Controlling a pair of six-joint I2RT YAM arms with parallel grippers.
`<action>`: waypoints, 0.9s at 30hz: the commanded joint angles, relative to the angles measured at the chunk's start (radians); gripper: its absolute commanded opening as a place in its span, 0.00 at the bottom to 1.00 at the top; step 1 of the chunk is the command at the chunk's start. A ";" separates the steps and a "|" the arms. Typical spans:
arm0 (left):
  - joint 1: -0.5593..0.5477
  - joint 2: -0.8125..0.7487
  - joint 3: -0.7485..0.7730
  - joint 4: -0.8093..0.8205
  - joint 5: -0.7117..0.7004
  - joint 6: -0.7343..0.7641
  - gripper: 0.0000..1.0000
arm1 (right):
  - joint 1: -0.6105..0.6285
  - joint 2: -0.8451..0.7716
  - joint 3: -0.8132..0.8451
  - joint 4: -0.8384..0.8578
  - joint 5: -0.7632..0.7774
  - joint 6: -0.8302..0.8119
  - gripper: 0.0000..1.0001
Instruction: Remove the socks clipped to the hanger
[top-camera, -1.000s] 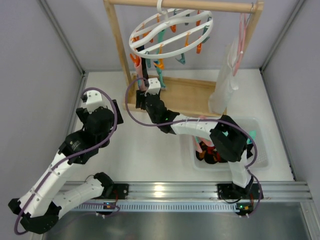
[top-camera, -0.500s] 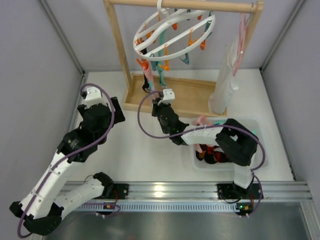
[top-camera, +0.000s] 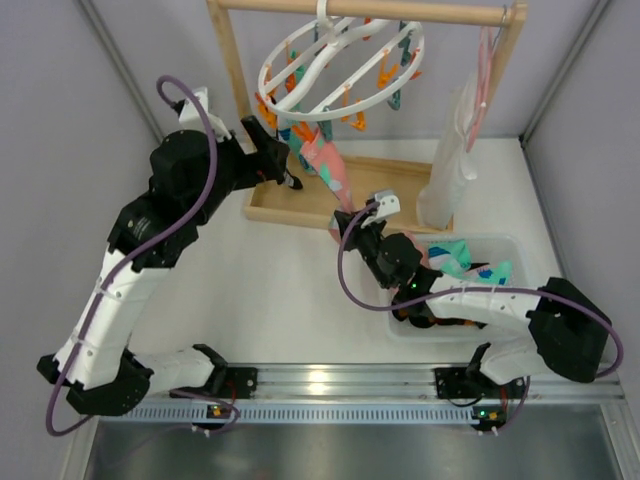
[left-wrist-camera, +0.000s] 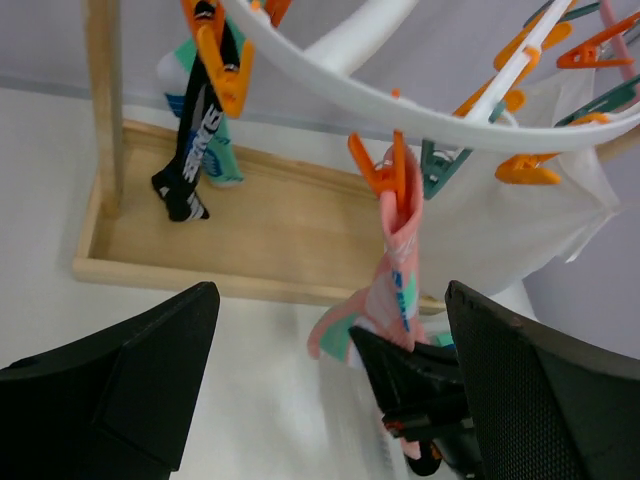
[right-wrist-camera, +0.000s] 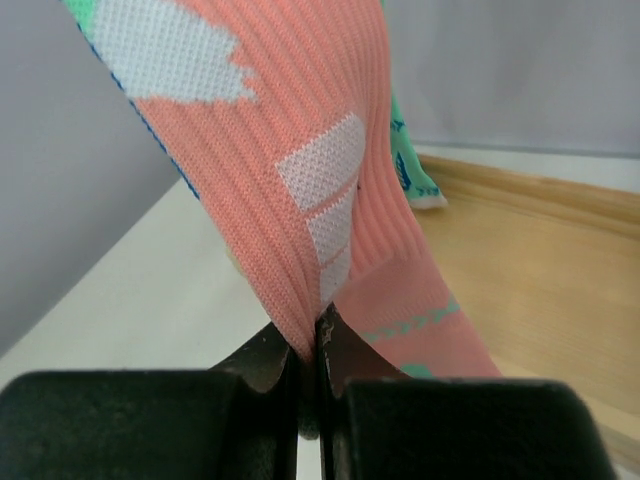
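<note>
The hanger (top-camera: 345, 100), a white ring with orange and teal clothespins, hangs from the wooden rack's top bar. A pink sock (top-camera: 327, 167) is held by an orange clothespin (left-wrist-camera: 385, 172) and stretches down and right, taut. My right gripper (top-camera: 350, 222) is shut on its lower end; the wrist view shows the jaws (right-wrist-camera: 318, 335) pinching the ribbed pink fabric (right-wrist-camera: 300, 210). My left gripper (top-camera: 287, 176) is open just left of the sock, below the ring, with nothing between its fingers (left-wrist-camera: 330, 300). A black sock with white marks (left-wrist-camera: 193, 150) and a teal sock (left-wrist-camera: 222, 160) hang from clips further left.
The wooden rack's post (top-camera: 235, 90) and base tray (top-camera: 390, 190) stand behind the grippers. A long white garment (top-camera: 448, 175) hangs on a thin pink hanger (top-camera: 485, 70) at the right. A clear bin (top-camera: 520, 300) holding loose socks sits on the table at the right.
My right gripper has shut on the pink sock and drawn back right toward the bin, pulling the sock taut. My left arm has risen and reached in beside the hanger, which swung.
</note>
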 joint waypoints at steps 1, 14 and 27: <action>-0.001 0.112 0.130 0.030 0.049 -0.023 0.98 | 0.003 -0.077 -0.038 -0.056 -0.064 0.012 0.00; -0.041 0.261 0.206 0.151 0.083 -0.081 0.91 | 0.005 -0.178 -0.059 -0.180 -0.167 0.104 0.00; -0.067 0.344 0.199 0.197 0.006 -0.055 0.67 | 0.014 -0.213 -0.067 -0.194 -0.216 0.145 0.00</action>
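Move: The orange clip gripping the pink sock hangs about 10 cm ahead of the left hand and 8 cm to its right, roughly level. The hanger's rim runs some 4 cm above that clip, a teal clip sits about 4 cm to its right, and the black sock hangs some 15 cm ahead of the left hand, about 2 cm left and 5 cm lower. From the right hand, already pinching the sock, the orange clip is about 8 cm ahead, 7 cm left and 18 cm up. Bring the left gripper right about 9 cm and forward about 7 cm, nearly level, towards the orange clip under the rim, and late in the reach start narrowing the open fingers around the line of the clip. Meanwhile keep the right fingers shut on the pink sock and draw it back about 4 cm, turning that hand some 10 degrees counter-clockwise. ##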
